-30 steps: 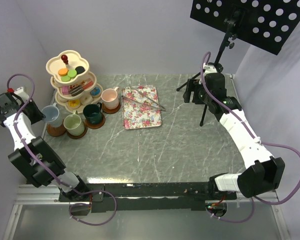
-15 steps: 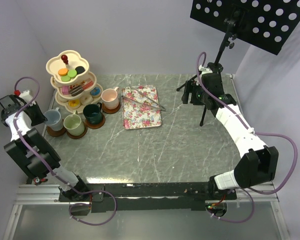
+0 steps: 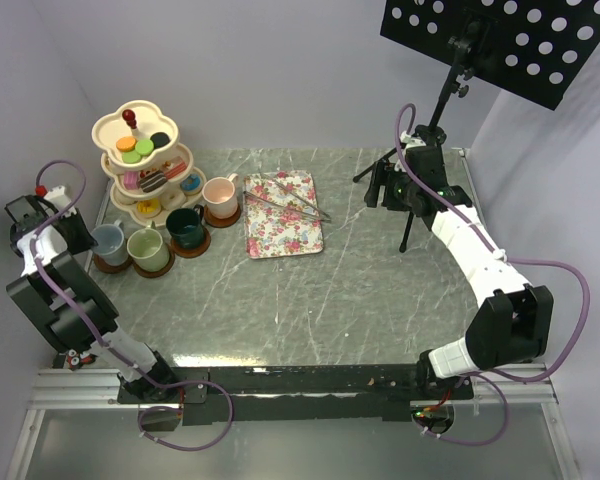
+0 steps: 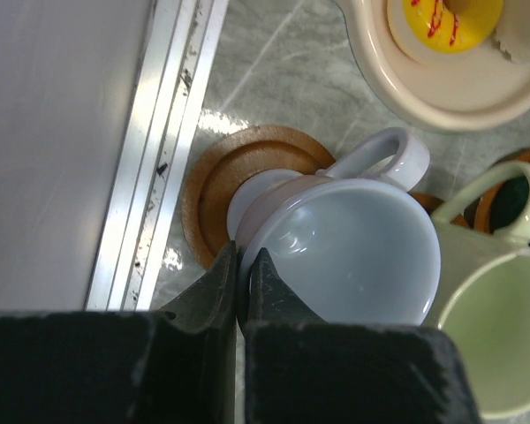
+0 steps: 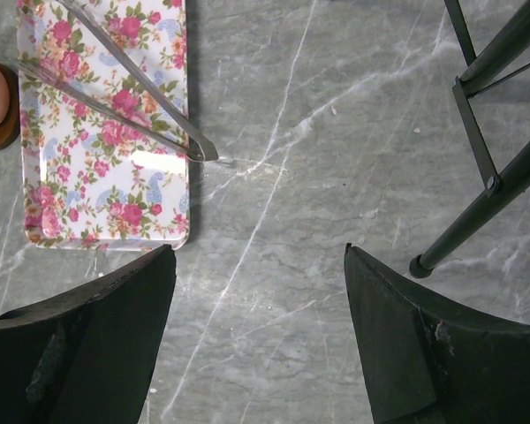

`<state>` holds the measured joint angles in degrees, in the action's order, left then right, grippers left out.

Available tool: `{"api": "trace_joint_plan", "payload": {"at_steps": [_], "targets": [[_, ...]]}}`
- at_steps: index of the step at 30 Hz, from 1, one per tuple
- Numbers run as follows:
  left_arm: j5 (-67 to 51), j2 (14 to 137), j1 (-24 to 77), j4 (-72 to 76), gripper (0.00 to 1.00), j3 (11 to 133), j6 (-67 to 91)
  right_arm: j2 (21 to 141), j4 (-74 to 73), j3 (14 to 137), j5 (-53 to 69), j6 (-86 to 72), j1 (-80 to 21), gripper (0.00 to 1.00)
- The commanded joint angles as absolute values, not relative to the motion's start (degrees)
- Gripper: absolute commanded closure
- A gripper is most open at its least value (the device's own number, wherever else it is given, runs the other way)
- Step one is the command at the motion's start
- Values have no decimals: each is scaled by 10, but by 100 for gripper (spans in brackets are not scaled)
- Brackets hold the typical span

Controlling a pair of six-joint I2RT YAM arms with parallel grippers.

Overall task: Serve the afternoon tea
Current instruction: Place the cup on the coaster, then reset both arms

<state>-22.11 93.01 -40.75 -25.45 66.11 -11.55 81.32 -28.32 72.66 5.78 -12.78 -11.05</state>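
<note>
My left gripper (image 4: pixel 245 256) is shut on the rim of the light blue mug (image 4: pixel 344 247), one finger inside and one outside. The mug leans over its brown saucer (image 4: pixel 216 181) at the table's left edge. From above, the left gripper (image 3: pixel 80 232) sits left of this mug (image 3: pixel 108 240). The light green mug (image 3: pixel 146 246), dark green mug (image 3: pixel 185 228) and pink mug (image 3: pixel 220 192) stand on saucers in front of the cream three-tier stand (image 3: pixel 115 128), which carries small cakes (image 3: pixel 135 150). My right gripper (image 3: pixel 385 185) hangs open over bare table (image 5: pixel 261 252), holding nothing.
The floral tray (image 3: pixel 283 213) with metal tongs (image 3: pixel 285 198) lies mid-table, left of my right gripper. A black music stand's tripod legs (image 5: pixel 486 203) stand just right of that gripper. An aluminium rail (image 4: pixel 155 150) runs along the table's left edge beside the saucer.
The left arm has moved down, its gripper still on the light blue mug. The right gripper moved down slightly, then held still.
</note>
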Motion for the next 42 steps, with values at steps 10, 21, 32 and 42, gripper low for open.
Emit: {"api": "trace_joint_plan", "payload": {"at_steps": [10, 21, 32, 42], "targets": [[-210, 954, -406, -189, 65, 667, -97, 824, -278, 756, 69, -135, -102, 17], [-194, 899, -406, -185, 24, 662, -73, 819, -285, 766, 47, -127, -102, 16], [-186, 717, -364, -142, 15, 627, 36, 770, -280, 786, 22, -125, -102, 17], [-104, 514, -286, -37, 0, 624, 120, 589, -125, 665, 2, -92, -102, 17]]}}
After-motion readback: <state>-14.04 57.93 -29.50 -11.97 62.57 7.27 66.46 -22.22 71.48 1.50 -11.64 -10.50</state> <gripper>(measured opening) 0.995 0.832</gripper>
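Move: Just under the left hand, the coaster's middle lies about 6 cm below, some 3 cm right and 2 cm ahead. The light blue cup, pinched at its left rim, has its middle 4 cm right, 1 cm ahead and 3 cm below. The light green cup stands about 13 cm right and 2 cm back, 3 cm lower; the tiered stand roughly 18 cm right, 13 cm ahead. From the right hand the coaster is some 60 cm left, 5 cm back, 18 cm below. Easing the held cup about 1 cm forward and left and slightly down onto the coaster, the left fingers open wide to free its rim. Then the left hand climbs away fast, some 25 cm, swinging about 9 cm to the right as the fingers tip up nearly 40 degrees. Late on, the empty right hand rises about 11 cm, tipping up too. ##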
